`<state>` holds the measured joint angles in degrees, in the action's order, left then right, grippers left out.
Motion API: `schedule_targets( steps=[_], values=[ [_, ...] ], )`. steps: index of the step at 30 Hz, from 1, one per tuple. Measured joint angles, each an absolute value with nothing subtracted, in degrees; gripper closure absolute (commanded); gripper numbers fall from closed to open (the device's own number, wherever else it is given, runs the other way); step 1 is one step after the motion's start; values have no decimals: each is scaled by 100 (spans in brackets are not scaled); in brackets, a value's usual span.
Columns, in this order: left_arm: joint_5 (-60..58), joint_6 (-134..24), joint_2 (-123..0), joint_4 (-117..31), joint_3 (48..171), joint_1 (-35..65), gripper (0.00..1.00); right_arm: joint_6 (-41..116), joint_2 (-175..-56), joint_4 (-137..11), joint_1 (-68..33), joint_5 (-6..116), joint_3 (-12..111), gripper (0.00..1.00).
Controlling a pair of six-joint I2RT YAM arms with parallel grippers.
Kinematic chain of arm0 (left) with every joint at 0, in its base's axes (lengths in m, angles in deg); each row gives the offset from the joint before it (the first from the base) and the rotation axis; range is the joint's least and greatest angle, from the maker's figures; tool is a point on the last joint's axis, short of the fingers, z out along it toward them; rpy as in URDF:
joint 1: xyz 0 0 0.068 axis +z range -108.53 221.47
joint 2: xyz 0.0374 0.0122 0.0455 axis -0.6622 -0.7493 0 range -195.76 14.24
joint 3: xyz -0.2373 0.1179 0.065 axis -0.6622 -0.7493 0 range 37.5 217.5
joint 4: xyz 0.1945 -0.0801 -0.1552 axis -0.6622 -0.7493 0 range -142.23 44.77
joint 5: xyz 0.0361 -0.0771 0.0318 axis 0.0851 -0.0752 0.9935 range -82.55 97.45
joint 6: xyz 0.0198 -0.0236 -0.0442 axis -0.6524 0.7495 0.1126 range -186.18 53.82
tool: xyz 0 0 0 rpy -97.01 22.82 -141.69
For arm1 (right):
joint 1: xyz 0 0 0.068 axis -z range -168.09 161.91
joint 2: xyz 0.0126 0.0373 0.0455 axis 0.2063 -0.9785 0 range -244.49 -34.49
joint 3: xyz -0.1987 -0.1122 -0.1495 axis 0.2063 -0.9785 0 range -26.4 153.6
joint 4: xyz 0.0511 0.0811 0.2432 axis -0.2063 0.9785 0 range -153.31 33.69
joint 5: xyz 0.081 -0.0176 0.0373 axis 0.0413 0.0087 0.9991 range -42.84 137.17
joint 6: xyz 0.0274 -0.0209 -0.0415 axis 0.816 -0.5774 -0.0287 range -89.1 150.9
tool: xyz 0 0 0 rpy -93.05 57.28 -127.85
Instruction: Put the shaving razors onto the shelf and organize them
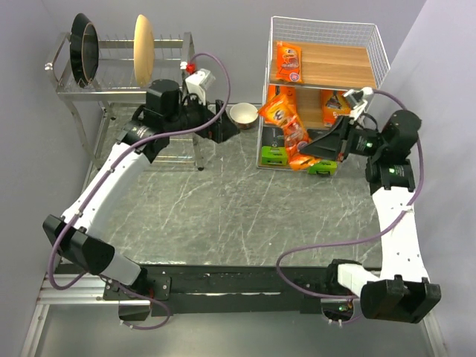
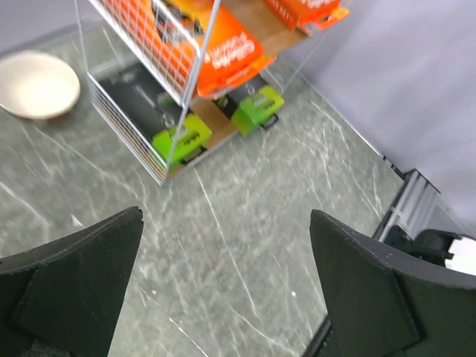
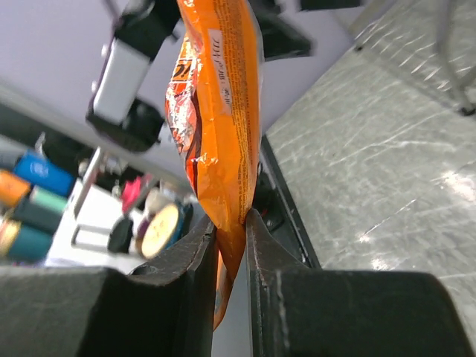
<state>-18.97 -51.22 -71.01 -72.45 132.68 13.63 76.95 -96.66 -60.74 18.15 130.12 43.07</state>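
Observation:
The shelf [image 1: 338,67] stands at the back right, a white wire frame with brown boards. One orange razor pack [image 1: 288,62] lies on its top board and two more [image 1: 279,111] [image 1: 333,104] on the middle one. Two grey boxes with green ends [image 1: 274,155] [image 1: 321,168] sit at the bottom, also seen in the left wrist view [image 2: 182,137] [image 2: 256,110]. My right gripper [image 1: 305,146] [image 3: 230,223] is shut on a narrow orange razor pack [image 3: 223,111] at the shelf's lower front. My left gripper [image 1: 223,123] [image 2: 227,219] is open over bare table, left of the shelf.
A white bowl [image 1: 243,114] [image 2: 33,83] sits on the table just left of the shelf. A steel dish rack [image 1: 119,74] with plates stands at the back left. A grey wall runs close along the shelf's right side.

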Motion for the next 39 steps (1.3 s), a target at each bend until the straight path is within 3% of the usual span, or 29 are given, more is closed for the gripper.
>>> schedule_targets(
  steps=[8, 19, 39],
  values=[
    [-1860, -5301, -7121, -7359, 13217, 1361, 0, 8604, -9994, -6188, 2886, 12392, 5470, 100],
    [-1307, -5695, -7529, -7551, 13213, 758, 0, 8853, -11246, -4819, 3651, 11019, 7321, 100],
    [-448, -6219, -7529, -7905, 12833, -245, 0, 9360, -12542, -4087, 3730, 10230, 7938, 100]
  ],
)
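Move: The right hand, already pinching the razor packet, has the free right end of the top shelf about 26 cm ahead, 15 cm to its right and slightly above. The packet already on that shelf lies some 20 cm left of that spot, level with it; the right orange box stands one shelf lower, about 22 cm ahead of the hand and 12 right. From the open left hand the spot is roughly 20 cm ahead, 36 right and 6 higher. Right hand, still pinching the packet, arcs about 25 cm forward-right to the top shelf's right end; left hand sinks. ##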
